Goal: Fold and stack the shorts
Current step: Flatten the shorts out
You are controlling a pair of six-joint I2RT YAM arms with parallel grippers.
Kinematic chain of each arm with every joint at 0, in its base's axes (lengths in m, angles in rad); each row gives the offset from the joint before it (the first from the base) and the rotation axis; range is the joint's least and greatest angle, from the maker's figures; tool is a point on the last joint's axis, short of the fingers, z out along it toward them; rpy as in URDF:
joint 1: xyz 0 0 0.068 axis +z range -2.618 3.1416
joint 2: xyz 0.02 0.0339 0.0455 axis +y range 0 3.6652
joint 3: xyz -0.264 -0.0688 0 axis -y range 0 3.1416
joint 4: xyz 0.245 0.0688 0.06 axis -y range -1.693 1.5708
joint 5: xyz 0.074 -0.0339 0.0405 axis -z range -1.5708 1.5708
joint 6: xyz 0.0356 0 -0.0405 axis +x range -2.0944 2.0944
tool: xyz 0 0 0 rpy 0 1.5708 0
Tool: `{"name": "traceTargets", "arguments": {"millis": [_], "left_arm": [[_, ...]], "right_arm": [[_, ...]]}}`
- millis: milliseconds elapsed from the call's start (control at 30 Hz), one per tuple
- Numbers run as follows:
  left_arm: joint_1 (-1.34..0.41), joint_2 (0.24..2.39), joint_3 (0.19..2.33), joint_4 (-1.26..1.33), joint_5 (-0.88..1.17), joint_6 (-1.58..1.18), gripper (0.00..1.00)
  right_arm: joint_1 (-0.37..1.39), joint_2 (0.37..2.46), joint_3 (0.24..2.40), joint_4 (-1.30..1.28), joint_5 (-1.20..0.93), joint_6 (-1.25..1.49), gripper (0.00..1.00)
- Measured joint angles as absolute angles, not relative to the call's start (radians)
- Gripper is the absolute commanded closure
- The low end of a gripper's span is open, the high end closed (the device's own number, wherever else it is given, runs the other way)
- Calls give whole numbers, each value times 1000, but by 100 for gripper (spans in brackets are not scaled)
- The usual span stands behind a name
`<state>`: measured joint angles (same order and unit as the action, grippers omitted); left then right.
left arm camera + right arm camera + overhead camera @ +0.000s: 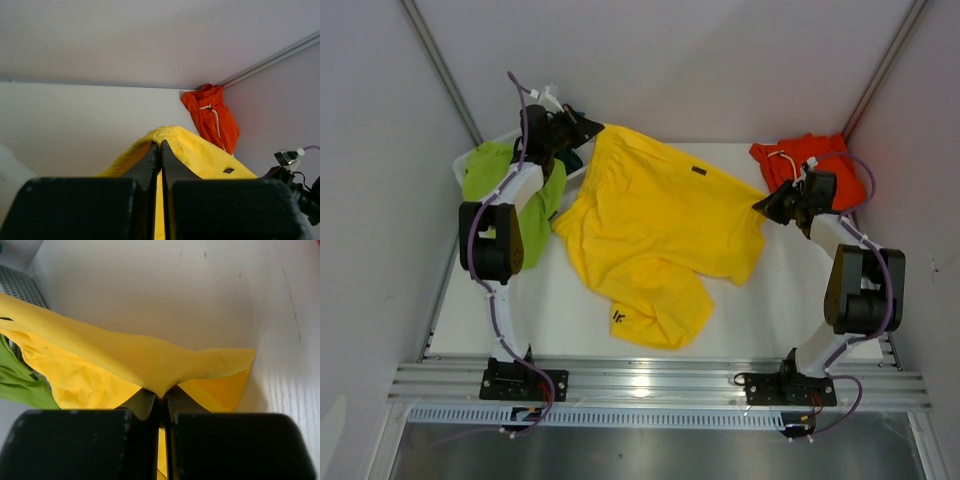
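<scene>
The yellow shorts (655, 230) hang spread between my two grippers above the middle of the table, small dark label up. My left gripper (592, 128) is shut on their far-left waist corner, seen in the left wrist view (161, 144). My right gripper (760, 206) is shut on the right corner, seen in the right wrist view (162, 396). The orange shorts (810, 165) with a white drawstring lie folded at the far right corner; they also show in the left wrist view (212, 117). The lime-green shorts (510, 190) lie at the far left under my left arm, with a bit of teal fabric (575, 160) beside them.
A white plastic basket (465, 160) sits at the far left corner beneath the green shorts. Grey walls close in the left, back and right sides. A metal rail (650, 385) runs along the table's near edge by the arm bases.
</scene>
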<state>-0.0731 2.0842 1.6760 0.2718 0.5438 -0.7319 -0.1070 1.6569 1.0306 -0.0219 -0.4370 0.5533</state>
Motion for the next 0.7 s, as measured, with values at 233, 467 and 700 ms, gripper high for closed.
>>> {"name": "traceTargets", "arguments": {"millis": [233, 467, 700], "left_arm": [[-93, 2343, 2012, 234, 529, -732, 60], [-89, 2494, 2158, 244, 477, -786, 1], [-89, 2439, 2191, 180, 454, -741, 1]], "right_arm": [[-137, 1836, 1161, 68, -426, 584, 54], [-174, 1976, 1289, 132, -372, 635, 1], [-156, 1924, 1287, 129, -346, 618, 0]]}}
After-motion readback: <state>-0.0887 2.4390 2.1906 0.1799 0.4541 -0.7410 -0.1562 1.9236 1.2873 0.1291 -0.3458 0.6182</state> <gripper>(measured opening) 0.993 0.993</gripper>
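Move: The yellow shorts hang by their waistband corners between both closed grippers, their middle some 16 cm back, 15 cm right and 19 cm below the left hand, and about 25 cm left, level, and 10 cm below the right. The far table edge is some 9 cm ahead of the left hand, 24 cm ahead of the right. Green shorts lie about 17 cm left and 9 cm back of the left hand; the folded red shorts about 14 cm ahead and 12 cm right of the right hand. The yellow waistband is carried forward towards the far table edge by both hands, about 9 cm, sinking slightly, the left hand more; the right also swings about 5 cm rightward towards the red shorts, turning some 10 degrees clockwise. Still advancing, both grippers open wide and let go of the corners, then lift a few centimetres and start easing back. ##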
